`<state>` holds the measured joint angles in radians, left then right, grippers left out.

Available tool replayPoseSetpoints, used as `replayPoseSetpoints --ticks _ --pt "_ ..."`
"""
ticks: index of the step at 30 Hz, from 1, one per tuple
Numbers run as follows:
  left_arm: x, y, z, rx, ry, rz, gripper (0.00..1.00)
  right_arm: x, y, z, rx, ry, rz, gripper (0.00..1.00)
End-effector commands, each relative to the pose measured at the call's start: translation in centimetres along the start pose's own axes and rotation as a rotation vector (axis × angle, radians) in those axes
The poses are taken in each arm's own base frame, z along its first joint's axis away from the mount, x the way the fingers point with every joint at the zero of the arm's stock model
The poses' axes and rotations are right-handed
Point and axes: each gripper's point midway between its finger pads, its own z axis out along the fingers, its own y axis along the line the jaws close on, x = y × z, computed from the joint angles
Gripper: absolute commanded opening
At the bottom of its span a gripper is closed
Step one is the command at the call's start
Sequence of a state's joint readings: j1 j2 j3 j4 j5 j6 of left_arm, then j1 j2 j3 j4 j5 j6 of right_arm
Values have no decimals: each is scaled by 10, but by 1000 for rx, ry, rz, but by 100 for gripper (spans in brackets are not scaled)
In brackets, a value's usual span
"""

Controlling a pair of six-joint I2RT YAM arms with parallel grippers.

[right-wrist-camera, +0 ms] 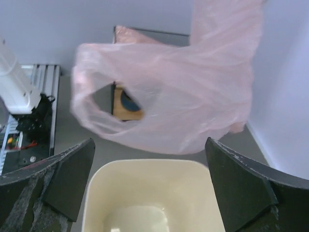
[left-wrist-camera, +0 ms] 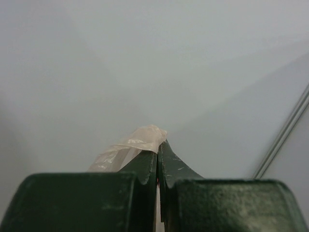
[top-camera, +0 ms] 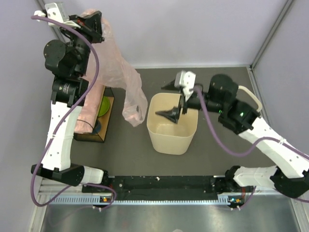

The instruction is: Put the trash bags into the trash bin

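Note:
A pale pink trash bag hangs as one long sheet from my left gripper, raised high at the back left; its lower end dangles just left of the cream trash bin. In the left wrist view my left gripper is shut on a pinch of the trash bag. My right gripper is open over the bin's far rim. In the right wrist view my right gripper is spread wide above the trash bin, with the trash bag hanging beyond it.
A dark wire-framed box with orange-brown sides stands left of the bin, holding a green and a blue thing, with folded pink film draped along its left side. Grey walls close in behind and to the right.

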<state>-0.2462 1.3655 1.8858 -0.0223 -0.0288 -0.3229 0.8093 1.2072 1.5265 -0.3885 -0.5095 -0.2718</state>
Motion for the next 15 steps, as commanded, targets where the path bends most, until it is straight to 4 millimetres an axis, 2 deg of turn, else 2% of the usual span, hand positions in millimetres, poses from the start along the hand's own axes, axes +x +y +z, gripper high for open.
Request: replayPoseSetpoints --ticks 1,3,5,6,7,10,12,14,15 --pt "-35 -3 -3 -23 -99 -19 0 11 21 19 72 -78 -74 99" --pt "-36 -3 -2 -23 -102 -18 0 27 35 27 89 -65 -103 99" --pt "-37 -3 -2 -22 -105 -21 0 31 39 37 109 -68 -107 99" --pt "-35 -3 -1 -24 -101 -24 0 44 40 49 113 -34 -116 99" --pt "-35 -4 -1 -20 -103 -32 0 34 31 57 177 -76 -114 99" --pt "-32 -6 -1 -2 -95 -38 0 31 2 79 313 -72 -76 99" --pt "-30 -8 -2 10 -90 -33 0 19 -17 82 399 -89 -56 99" --pt "-33 -10 -5 18 -95 -27 0 17 -29 84 444 -93 -38 94" --pt "-32 -10 -6 23 -91 -22 0 9 -34 81 460 -108 -35 87"
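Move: The bag's loose lower end hangs about 12 cm to the right hand's left, roughly 1 cm farther out and 8 cm lower. The trash bin stands nearly under that hand, level with it and some 3 cm to its right, its middle about 30 cm below. The left gripper holding the bag's top is some 22 cm left of the right hand, 15 cm farther out and 19 cm higher. From the left hand, the loose end lies about 14 cm back, 10 cm right and 26 cm down. Down and to the left the right hand sweeps over the bin's mouth towards the hanging bag end, about 9 cm each way, first drawing back some 3 cm and then swinging forward about 6 cm. Its fingers stay wide open, straddling the bag at the end, while the wrist turns about 15 degrees clockwise. The left hand keeps its pinch on the bag's top, holding it high. ##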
